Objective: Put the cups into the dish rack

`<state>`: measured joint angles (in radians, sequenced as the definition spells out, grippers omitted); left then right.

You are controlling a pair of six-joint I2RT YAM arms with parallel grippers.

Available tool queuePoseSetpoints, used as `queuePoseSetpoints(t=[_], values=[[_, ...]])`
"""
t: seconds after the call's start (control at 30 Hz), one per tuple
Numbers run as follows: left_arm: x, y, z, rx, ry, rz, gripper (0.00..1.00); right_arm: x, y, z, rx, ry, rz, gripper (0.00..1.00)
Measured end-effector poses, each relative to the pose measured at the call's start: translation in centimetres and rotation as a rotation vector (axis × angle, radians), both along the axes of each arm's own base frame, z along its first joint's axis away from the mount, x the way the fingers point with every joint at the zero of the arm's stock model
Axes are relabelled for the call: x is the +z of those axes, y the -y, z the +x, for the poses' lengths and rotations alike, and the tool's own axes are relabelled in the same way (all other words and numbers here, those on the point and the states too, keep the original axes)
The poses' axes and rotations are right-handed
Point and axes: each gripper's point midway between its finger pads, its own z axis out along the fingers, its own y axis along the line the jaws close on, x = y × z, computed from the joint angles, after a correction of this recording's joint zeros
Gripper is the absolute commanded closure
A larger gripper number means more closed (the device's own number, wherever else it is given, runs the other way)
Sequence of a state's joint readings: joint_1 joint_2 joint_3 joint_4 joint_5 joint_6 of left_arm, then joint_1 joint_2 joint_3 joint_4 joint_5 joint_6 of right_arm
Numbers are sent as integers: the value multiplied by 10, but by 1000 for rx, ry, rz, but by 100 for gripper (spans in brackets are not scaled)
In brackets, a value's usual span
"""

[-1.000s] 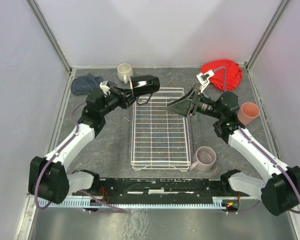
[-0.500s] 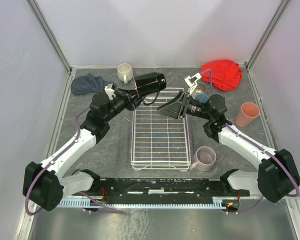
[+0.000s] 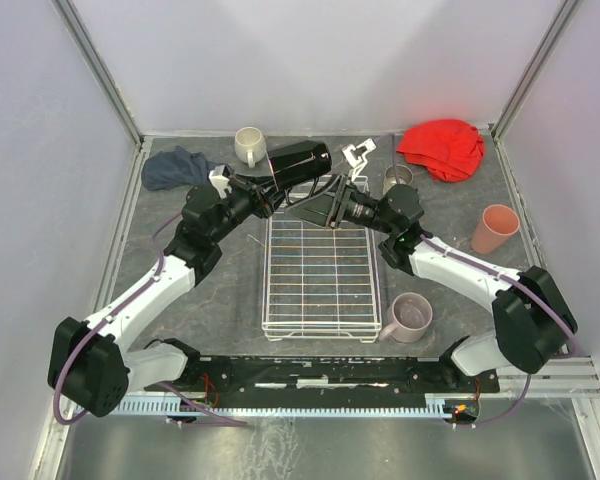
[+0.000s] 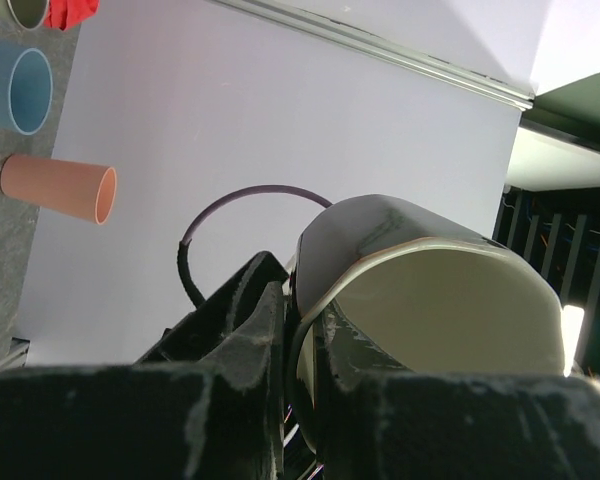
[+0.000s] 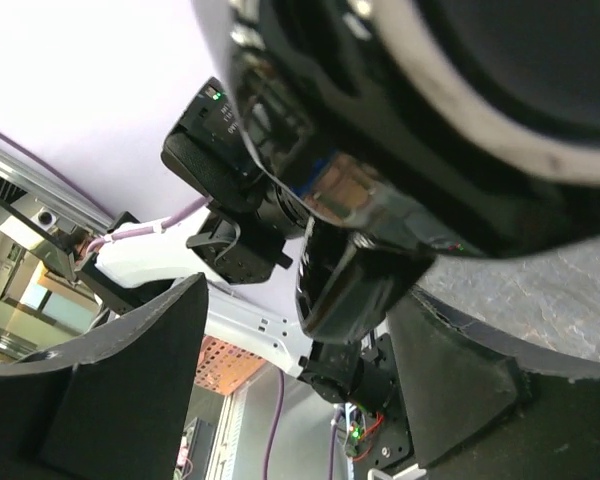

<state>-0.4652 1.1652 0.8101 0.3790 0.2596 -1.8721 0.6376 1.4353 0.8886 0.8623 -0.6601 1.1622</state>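
Note:
My left gripper [image 3: 272,186] is shut on the rim of the black mug [image 3: 300,160] and holds it on its side in the air over the far end of the white dish rack [image 3: 320,300]. In the left wrist view the fingers [image 4: 250,330] pinch the mug's wall [image 4: 380,225]. My right gripper [image 3: 308,206] is open and empty just under the mug, which fills the top of the right wrist view [image 5: 460,70]. The cream mug [image 3: 248,145], steel tumbler [image 3: 398,180], salmon tumbler [image 3: 495,228] and mauve mug [image 3: 412,316] stand on the table. The blue tumbler [image 4: 28,90] shows only in the left wrist view.
A red cloth [image 3: 442,148] lies at the back right and a dark blue cloth [image 3: 173,167] at the back left. The two arms meet over the rack's far edge. Grey walls close in the table on three sides.
My right arm has swung left from the salmon tumbler's side to just under the black mug, uncovering the steel tumbler. My left gripper has carried the mug slightly right.

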Motion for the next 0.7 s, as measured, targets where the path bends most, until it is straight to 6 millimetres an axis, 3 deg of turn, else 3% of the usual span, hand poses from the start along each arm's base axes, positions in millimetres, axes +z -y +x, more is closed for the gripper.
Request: queuePoseSetpoints(t=[0.23, 0.3, 0.5, 0.7], values=[[-5, -1, 1, 13, 1, -1, 97, 11, -4, 9, -52, 20, 32, 42], [-5, -2, 1, 19, 10, -6, 97, 10, -5, 13, -69, 15, 35, 44], [-5, -4, -2, 21, 13, -7, 97, 7, -6, 24, -110, 5, 49, 62], [-3, -6, -3, 25, 21, -9, 97, 8, -8, 29, -119, -5, 66, 62]])
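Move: The black mug hangs in the air, its rim wall already pinched by the left hand, its middle about 7 cm ahead of the right hand, 2 cm to the left and 3 cm above. Its handle is about 3 cm ahead of and 1 cm left of the open right fingers, and some 6 cm to the left hand's right, level with both hands. The dish rack's middle lies roughly 30 cm below the right hand, 3 cm back and 2 cm right. The black mug's handle is taken between the right fingers: the right hand eases forward about 3 cm towards it, rising slightly with a small clockwise turn of the wrist, while its wide-open fingers close to less than half their opening and end up around the handle. The left hand keeps its pinch on the rim and holds the mug nearly still. ##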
